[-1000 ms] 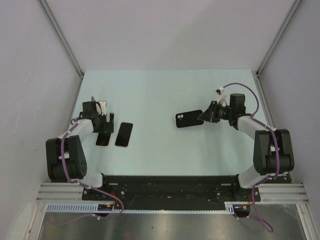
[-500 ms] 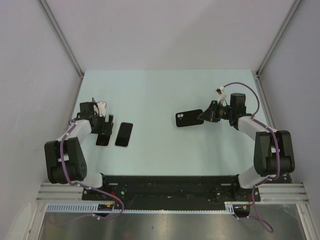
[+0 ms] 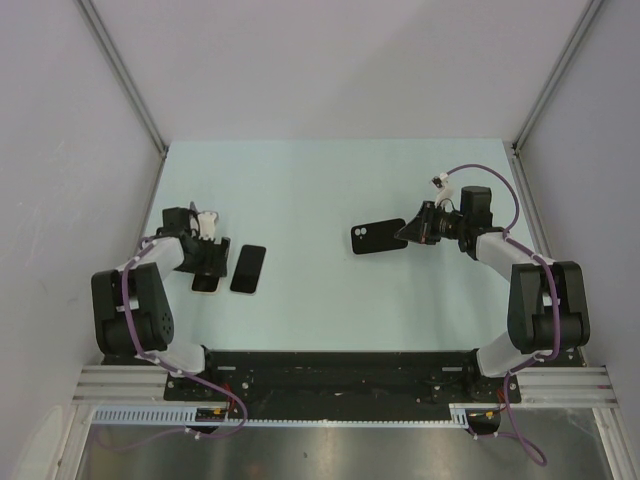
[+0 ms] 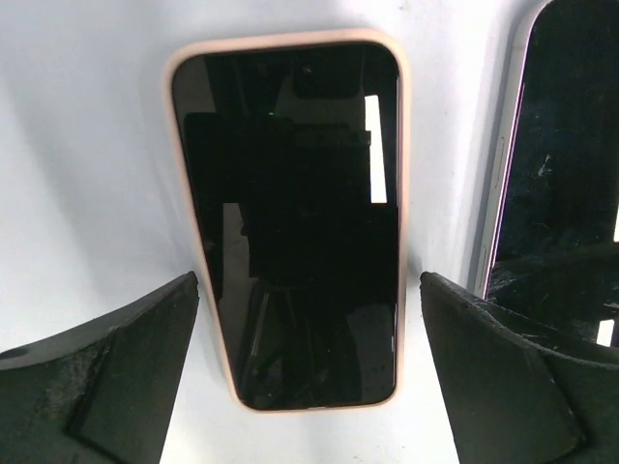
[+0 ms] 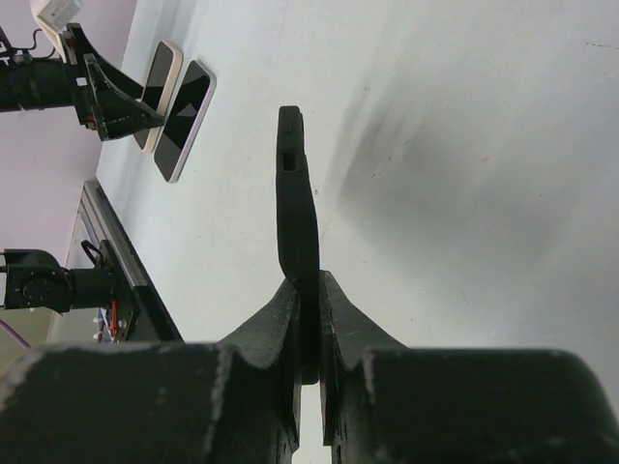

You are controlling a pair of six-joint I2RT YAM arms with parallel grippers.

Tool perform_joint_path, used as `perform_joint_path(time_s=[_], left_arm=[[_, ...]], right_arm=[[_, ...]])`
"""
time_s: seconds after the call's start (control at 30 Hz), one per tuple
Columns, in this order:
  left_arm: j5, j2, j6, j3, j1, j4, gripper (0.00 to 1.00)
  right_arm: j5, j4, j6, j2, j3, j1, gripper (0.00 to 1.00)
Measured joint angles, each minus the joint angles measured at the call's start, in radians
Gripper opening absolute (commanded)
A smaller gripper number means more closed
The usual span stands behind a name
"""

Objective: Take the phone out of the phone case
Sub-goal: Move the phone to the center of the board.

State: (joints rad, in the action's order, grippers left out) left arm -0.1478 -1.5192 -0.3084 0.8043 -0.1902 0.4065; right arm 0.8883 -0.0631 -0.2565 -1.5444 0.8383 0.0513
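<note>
A phone in a pale pink case (image 4: 290, 222) lies face up on the table, at the left in the top view (image 3: 206, 282). My left gripper (image 4: 308, 282) is open and low over its near end, one finger on each side, not touching it (image 3: 207, 258). A second phone (image 3: 248, 269) with a light edge lies just right of it (image 4: 561, 164). My right gripper (image 3: 408, 232) is shut on the end of a thin black phone case (image 3: 375, 239). The right wrist view shows that case edge-on (image 5: 296, 193) between the closed fingers (image 5: 309, 290), held above the table.
The pale green table (image 3: 320, 190) is walled by grey panels on three sides. A black rail (image 3: 340, 365) with both arm bases runs along the near edge. The two phones and the left gripper (image 5: 111, 97) also show far off in the right wrist view.
My left gripper has shifted a little toward the near edge, further over the pink-cased phone. The right arm and the black case have not moved.
</note>
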Motion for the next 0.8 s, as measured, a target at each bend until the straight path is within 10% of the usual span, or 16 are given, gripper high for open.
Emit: perform_joint_path(time_s=[0.43, 0.8], left_arm=[[-0.026, -0.041, -0.008, 0.028, -0.007, 0.008, 0.95], [-0.074, -0.079, -0.014, 0.074, -0.029, 0.032, 0.55]], right_arm=[[0.003, 0.006, 0.005, 0.002, 0.0, 0.002, 0.0], [0.004, 0.007, 0.006, 0.002, 0.0, 0.003, 0.0]])
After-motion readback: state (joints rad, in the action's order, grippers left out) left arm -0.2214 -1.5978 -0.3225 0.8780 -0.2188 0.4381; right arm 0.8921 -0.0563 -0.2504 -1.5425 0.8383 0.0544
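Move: The beige-rimmed phone lies flat between the left hand's open fingers; its middle is about 1 cm ahead of the hand, laterally centred, and 1 cm below. The silver-rimmed phone lies beside it, some 12 cm to the right of the left hand, about 1 cm ahead and 1 cm below. From the right hand, the beige-rimmed phone is roughly 60 cm left, 5 cm back and 11 cm below. The left fingers close in from wide open by about a quarter of their range and pinch the beige-rimmed phone by its two long sides. Low at the board, the hand first settles a hair, then eases forward about 1 cm along the phone towards its middle, the wrist hardly turning. The right hand keeps still, holding the phone case. ##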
